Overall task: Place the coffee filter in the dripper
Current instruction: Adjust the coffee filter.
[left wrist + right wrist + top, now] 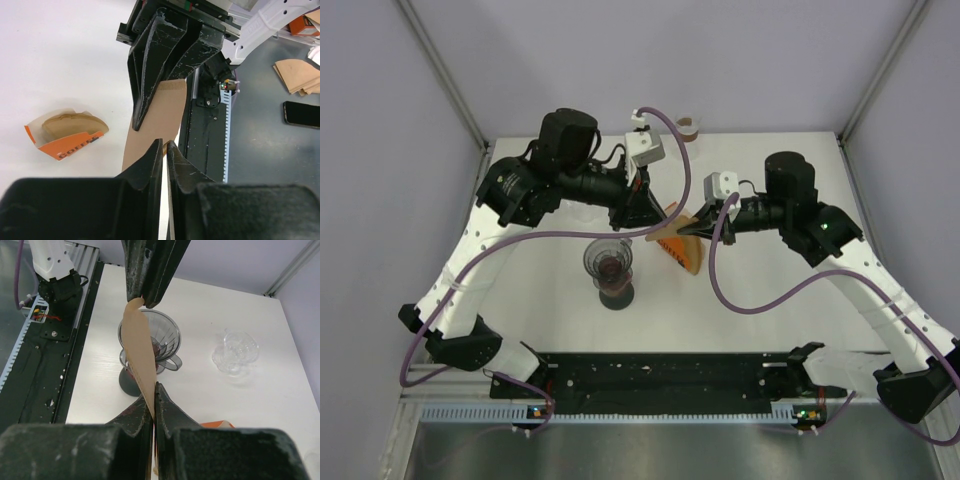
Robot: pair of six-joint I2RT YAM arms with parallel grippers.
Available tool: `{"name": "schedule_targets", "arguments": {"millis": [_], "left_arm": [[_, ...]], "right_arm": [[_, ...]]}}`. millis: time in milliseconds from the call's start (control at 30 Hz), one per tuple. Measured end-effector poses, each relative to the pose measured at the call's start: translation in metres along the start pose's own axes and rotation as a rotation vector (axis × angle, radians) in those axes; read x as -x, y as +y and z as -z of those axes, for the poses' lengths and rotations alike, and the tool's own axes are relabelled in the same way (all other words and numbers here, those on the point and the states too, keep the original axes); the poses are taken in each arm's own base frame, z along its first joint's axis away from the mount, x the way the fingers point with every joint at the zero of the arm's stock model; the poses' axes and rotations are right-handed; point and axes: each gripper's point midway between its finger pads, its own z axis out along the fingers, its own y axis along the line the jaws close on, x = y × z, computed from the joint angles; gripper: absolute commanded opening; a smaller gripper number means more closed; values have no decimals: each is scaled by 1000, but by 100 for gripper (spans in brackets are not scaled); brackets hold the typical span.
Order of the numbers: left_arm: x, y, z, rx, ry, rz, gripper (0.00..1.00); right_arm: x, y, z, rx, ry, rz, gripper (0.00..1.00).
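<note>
A brown paper coffee filter (140, 350) hangs in the air, stretched between both grippers. My right gripper (154, 388) is shut on its lower edge. My left gripper (144, 299) pinches its top end. In the left wrist view the coffee filter (157, 120) runs from my left gripper (165, 145) up to the right gripper (150, 107). The smoky grey dripper (152, 340) stands on a dark stand, just beyond and below the filter. From above, the dripper (609, 262) sits left of and nearer than the filter (672, 220), left gripper (653, 222) and right gripper (694, 226).
An orange box of filters (67, 134) lies open on the white table, under the right gripper in the top view (682, 252). A clear glass piece (235, 352) rests behind the dripper. A small brown cup (692, 125) stands at the back edge. The black rail (660, 375) runs along the near edge.
</note>
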Motion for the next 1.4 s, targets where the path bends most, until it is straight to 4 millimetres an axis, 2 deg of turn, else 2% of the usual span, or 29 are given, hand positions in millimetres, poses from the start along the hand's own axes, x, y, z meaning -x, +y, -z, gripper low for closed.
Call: {"name": "schedule_targets", "arguments": {"millis": [300, 667, 867, 1067, 1300, 1333, 1400], "left_arm": [[1, -5, 0, -27, -4, -2, 13], [-1, -8, -1, -42, 3, -19, 24], [-2, -8, -1, -44, 5, -25, 26], [-3, -10, -4, -53, 10, -30, 18], [-4, -8, -6, -54, 17, -38, 33], [-4, -8, -6, -52, 18, -40, 33], [-5, -7, -6, -46, 21, -45, 25]], "right_arm": [[0, -1, 0, -4, 2, 0, 0], [-1, -1, 0, -6, 4, 0, 0], [-1, -1, 0, -6, 4, 0, 0], [0, -1, 0, -6, 3, 1, 0], [1, 0, 1, -7, 2, 1, 0], [1, 0, 1, -7, 2, 1, 0], [1, 0, 1, -7, 1, 1, 0]]}}
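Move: The coffee filter, pinched in the right hand, has its middle about 4 cm below the left hand and 2 cm to its right, level fore and aft. From the left hand the dripper stands some 12 cm left, 2 cm ahead and 22 cm below; the filter box 14 cm ahead, 4 cm right, 33 cm below. From the right hand the filter's middle is 3 cm up, 2 cm left, 1 cm back. Left hand eases about 1 cm back, parting its fingertips at the filter's free edge; right keeps its pinch. ##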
